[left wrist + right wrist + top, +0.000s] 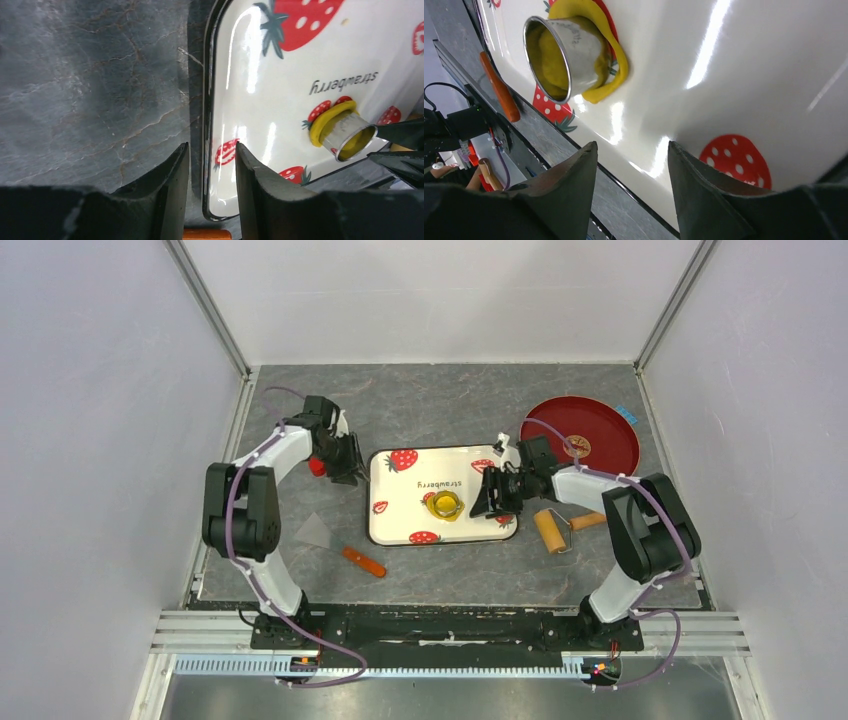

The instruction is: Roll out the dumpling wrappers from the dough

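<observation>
The white strawberry tray (400, 510) lies mid-table. On it a metal ring cutter (446, 504) (350, 137) (569, 50) stands in the flattened yellow dough (325, 120) (616, 60). A yellow rim spreads round the ring, and more dough (546, 65) fills its inside. No separate dumpling wrappers are in view. My left gripper (347, 468) (211, 145) is open, its fingers on either side of the tray's left rim (206, 125) near the corner. My right gripper (488, 496) (632, 145) is open over the tray's right edge (634, 185), a short way from the cutter.
A red plate (580, 435) sits at the back right. A wooden roller (550, 530) with an orange handle (587, 521) lies right of the tray. A scraper blade (315, 532) with an orange handle (363, 561) (499, 87) lies front left. A small red object (317, 466) sits by the left gripper.
</observation>
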{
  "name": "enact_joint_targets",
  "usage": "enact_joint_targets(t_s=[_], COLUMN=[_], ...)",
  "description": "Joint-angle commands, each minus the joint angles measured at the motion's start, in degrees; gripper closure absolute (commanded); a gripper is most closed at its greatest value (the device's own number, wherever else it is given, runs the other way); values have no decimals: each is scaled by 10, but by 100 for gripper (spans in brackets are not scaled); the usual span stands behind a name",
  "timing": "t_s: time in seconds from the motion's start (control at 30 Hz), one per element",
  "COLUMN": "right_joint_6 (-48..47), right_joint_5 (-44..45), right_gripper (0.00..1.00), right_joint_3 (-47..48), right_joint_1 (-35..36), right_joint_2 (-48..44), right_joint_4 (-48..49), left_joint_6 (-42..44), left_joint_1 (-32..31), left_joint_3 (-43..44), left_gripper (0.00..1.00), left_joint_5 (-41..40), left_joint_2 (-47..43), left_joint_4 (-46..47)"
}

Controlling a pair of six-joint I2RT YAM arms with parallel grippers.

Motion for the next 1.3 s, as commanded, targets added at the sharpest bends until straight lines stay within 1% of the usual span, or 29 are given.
enact_joint_targets(t_s=[0.0,0.1,0.13,0.27,0.37,0.5,0.57,0.7,0.9,1.27], right_joint_6=[2,4,4,-7,-24,-41,-45,-56,-65,-68], right_joint_5=[35,52,54,83,112,152,157,197,218,263], right_gripper=[45,47,47,52,57,58,59,63,68,76], right_joint_3=[28,40,44,74,103,129,136,152,158,141], right_joint_1=[17,26,30,42,50,63,67,82,102,130], right_joint_2=[40,55,60,84,100,114,121,133,145,162], right_joint_4=[14,14,12,-11,-39,-73,-81,-103,-117,-121], left_joint_6=[26,4,6,9,10,10,10,11,11,10], left_joint_1=[-2,-3,-3,-3,-3,-3,-3,-3,-3,-4], left_joint_3=[9,-17,-17,-13,-12,-9,-8,-7,-5,-1], left_gripper=[57,60,61,67,75,86,90,97,98,98], left_joint_5=[24,58,69,63,64,71,72,74,77,83], left_joint_2=[57,70,77,80,81,86,86,88,91,95], left_joint_4=[-23,12,11,3,4,4,4,4,4,8])
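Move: The tray's left rim lies about 2 cm back, 2 cm right and 5 cm below the left hand. From that hand the red lid is about 4 cm ahead and 9 cm left, and the scraper some 14 cm back and 4 cm left, both about 6 cm lower. From the right hand the metal cutter on the dough is about 3 cm ahead, 7 cm left and level in height; the rolling pin's roller lies 3 cm back and 15 cm right. Left hand sinks about 4 cm, pinching the tray's rim; right closes partway, going 6 cm forward-left to cutter. ##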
